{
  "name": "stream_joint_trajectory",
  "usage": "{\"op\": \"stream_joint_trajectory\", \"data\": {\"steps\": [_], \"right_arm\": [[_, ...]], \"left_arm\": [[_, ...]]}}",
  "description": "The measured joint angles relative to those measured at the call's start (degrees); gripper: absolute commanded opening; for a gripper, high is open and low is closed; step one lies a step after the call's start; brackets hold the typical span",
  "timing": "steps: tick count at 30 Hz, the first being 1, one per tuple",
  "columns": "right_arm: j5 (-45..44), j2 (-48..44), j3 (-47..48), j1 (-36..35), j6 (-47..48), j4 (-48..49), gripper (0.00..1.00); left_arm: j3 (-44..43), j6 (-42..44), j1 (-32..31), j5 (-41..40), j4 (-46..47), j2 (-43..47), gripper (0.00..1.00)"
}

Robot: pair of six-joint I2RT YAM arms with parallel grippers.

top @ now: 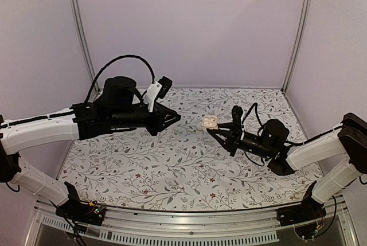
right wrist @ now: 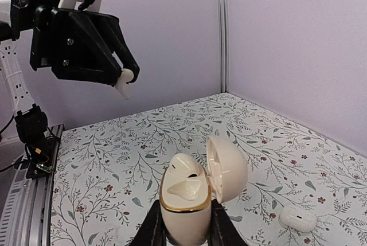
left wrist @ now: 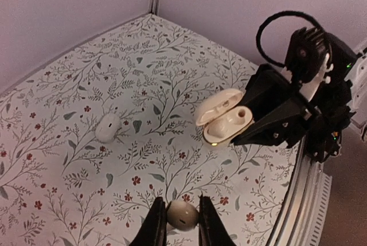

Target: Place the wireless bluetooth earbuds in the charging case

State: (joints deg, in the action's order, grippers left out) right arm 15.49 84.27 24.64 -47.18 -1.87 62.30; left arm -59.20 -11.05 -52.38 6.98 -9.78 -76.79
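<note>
My right gripper [right wrist: 186, 226] is shut on the charging case [right wrist: 184, 203], holding it upright above the table with the lid [right wrist: 228, 168] swung open. A rounded white piece with a dark slit [right wrist: 188, 168] sits in its far socket, and the near socket is hollow. My left gripper [left wrist: 182, 218] is shut on a white earbud [left wrist: 182, 215], held in the air a short way left of the case [top: 209, 123]. The right wrist view shows that earbud [right wrist: 124, 81] up at the left. A rounded white object lies on the table behind the case.
The floral tablecloth [top: 172, 166] covers the table, with lilac walls on three sides and metal corner posts [top: 298, 28]. An aluminium rail [top: 189, 223] with both arm bases runs along the near edge. The left arm's cable [top: 120, 59] loops above its wrist.
</note>
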Motion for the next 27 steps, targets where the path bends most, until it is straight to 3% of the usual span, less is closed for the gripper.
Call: {"op": "stream_joint_trajectory", "data": {"steps": [10, 27], "right_arm": [[-1.4, 6.7, 5.1, -2.8, 2.6, 7.4, 0.00], [-5.2, 10.0, 6.6, -7.0, 5.6, 14.1, 0.00]], "left_arm": [[2.9, -4.2, -1.3, 3.2, 21.9, 1.2, 0.01], [4.8, -9.3, -5.0, 5.0, 35.8, -5.2, 0.00]]}}
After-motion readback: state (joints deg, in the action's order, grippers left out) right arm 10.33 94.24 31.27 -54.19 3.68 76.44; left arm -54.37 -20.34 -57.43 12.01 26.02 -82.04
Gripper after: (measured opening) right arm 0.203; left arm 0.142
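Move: The left hand, with an earbud in its fingers, has the open charging case about 11 cm to its right, level with it fore and aft and some 3 cm lower. A white oval lies on the table roughly 25 cm farther out, 10 cm to the right and 23 cm below this hand. From the right hand, which holds the case, the earbud is about 11 cm to the left, 4 cm higher and neither ahead nor back. Still pinching the earbud, the left hand rises about 7 cm, then carries it right towards the charging case and slightly back, its fingertips swinging up some 25 degrees to nearly level. The right hand keeps its grip on the case and brings it about 4 cm left and nearly as far up to meet the earbud, tipping its fingers upward. ##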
